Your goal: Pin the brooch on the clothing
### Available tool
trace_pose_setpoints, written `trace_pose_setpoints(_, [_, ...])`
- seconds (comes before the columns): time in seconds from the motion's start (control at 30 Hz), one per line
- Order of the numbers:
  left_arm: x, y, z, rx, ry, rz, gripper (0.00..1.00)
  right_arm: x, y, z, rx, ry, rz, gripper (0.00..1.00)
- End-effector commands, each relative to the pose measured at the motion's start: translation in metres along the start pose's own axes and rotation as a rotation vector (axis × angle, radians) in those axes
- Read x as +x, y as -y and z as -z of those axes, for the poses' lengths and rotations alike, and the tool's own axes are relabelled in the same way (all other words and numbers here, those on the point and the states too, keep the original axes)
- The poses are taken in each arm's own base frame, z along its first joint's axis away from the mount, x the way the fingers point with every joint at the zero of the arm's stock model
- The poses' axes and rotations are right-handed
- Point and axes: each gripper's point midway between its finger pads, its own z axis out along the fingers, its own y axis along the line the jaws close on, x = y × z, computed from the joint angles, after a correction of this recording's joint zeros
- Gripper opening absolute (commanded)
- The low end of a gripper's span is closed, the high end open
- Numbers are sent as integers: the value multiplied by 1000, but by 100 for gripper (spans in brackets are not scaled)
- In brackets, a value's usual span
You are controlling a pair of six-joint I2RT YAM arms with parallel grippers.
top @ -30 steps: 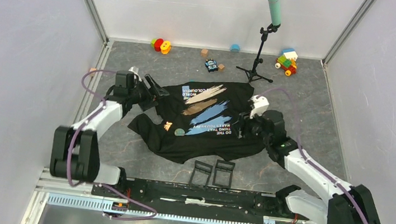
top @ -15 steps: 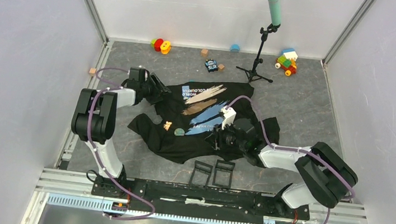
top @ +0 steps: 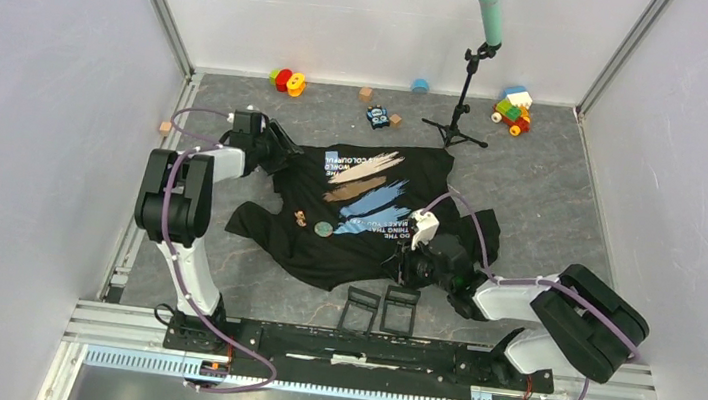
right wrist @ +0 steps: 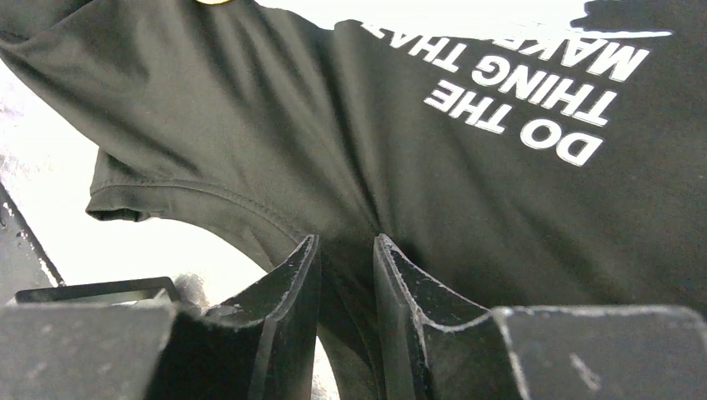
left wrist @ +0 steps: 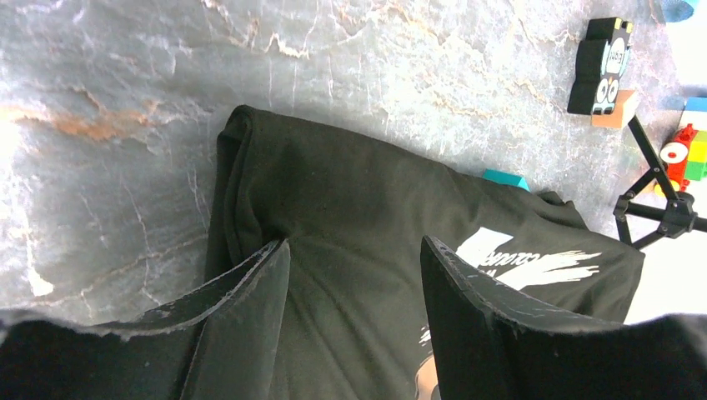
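Note:
The clothing, a black T-shirt [top: 368, 217] with blue and tan strokes and white lettering, lies spread on the floor. Two small pieces rest on its left part, a tan one [top: 300, 218] and a round teal one [top: 324, 228]. I cannot tell which is the brooch. My left gripper [top: 272, 154] is at the shirt's far left corner. In the left wrist view it [left wrist: 354, 250] stands open, pressed onto rumpled cloth [left wrist: 350, 200]. My right gripper [top: 401, 263] is at the near hem. In the right wrist view it [right wrist: 346, 242] is partly open over a fold of the shirt [right wrist: 467, 183].
A microphone stand [top: 464, 102] rises behind the shirt, and its tripod leg [left wrist: 659, 208] shows in the left wrist view. Toys line the back wall: red and yellow rings [top: 287, 80], a block car [top: 513, 110], a small black figure [top: 377, 116]. Two black frames [top: 380, 309] lie near the rail.
My right arm swung left and nearer, to the near hem, and its jaws narrowed over a fold. My left arm folded back to the shirt's far left corner and its jaws narrowed somewhat.

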Motion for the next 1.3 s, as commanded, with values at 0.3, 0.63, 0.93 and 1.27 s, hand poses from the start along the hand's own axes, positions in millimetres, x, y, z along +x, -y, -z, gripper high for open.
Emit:
trace_pose_setpoints(0.3, [-35, 15, -2, 13, 60, -147, 67, 63, 40, 30, 195, -215, -26, 40])
trace_pose_setpoints(0.63, [-32, 93, 59, 139, 89, -265, 89, -22, -2, 19, 59, -55, 57, 56])
trace_pose_setpoints(0.93, [72, 69, 107, 132, -11, -299, 93, -109, -10, -10, 74, 63, 200, 72])
trace_pose_setpoints(1.27, [154, 5, 135, 128, -83, -223, 94, -160, -10, -86, -86, 118, 218, 79])
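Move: Behind the left hand, which rests on the shirt's far left corner, the leaf brooch lies about 14 cm back and 3 cm to its right, with the green round brooch some 16 cm back and 9 cm right. From the right hand, down on the near part of the shirt, the blue print is roughly 14 cm ahead and 5 cm left. The green brooch lies some 7 cm ahead and 17 cm left of that hand, and the nearer open case 11 cm back, 3 cm right. Letting go of the shirt's far corner after a last nudge of about 1.5 cm forward, the left hand opens wide, arcs up some 12 cm and comes back and to the right, down towards the brooches, turning clockwise some 20 degrees. The right hand eases slightly right, opens and lifts off the near part, then goes forward about 11 cm, up and a bit left over the blue print. ##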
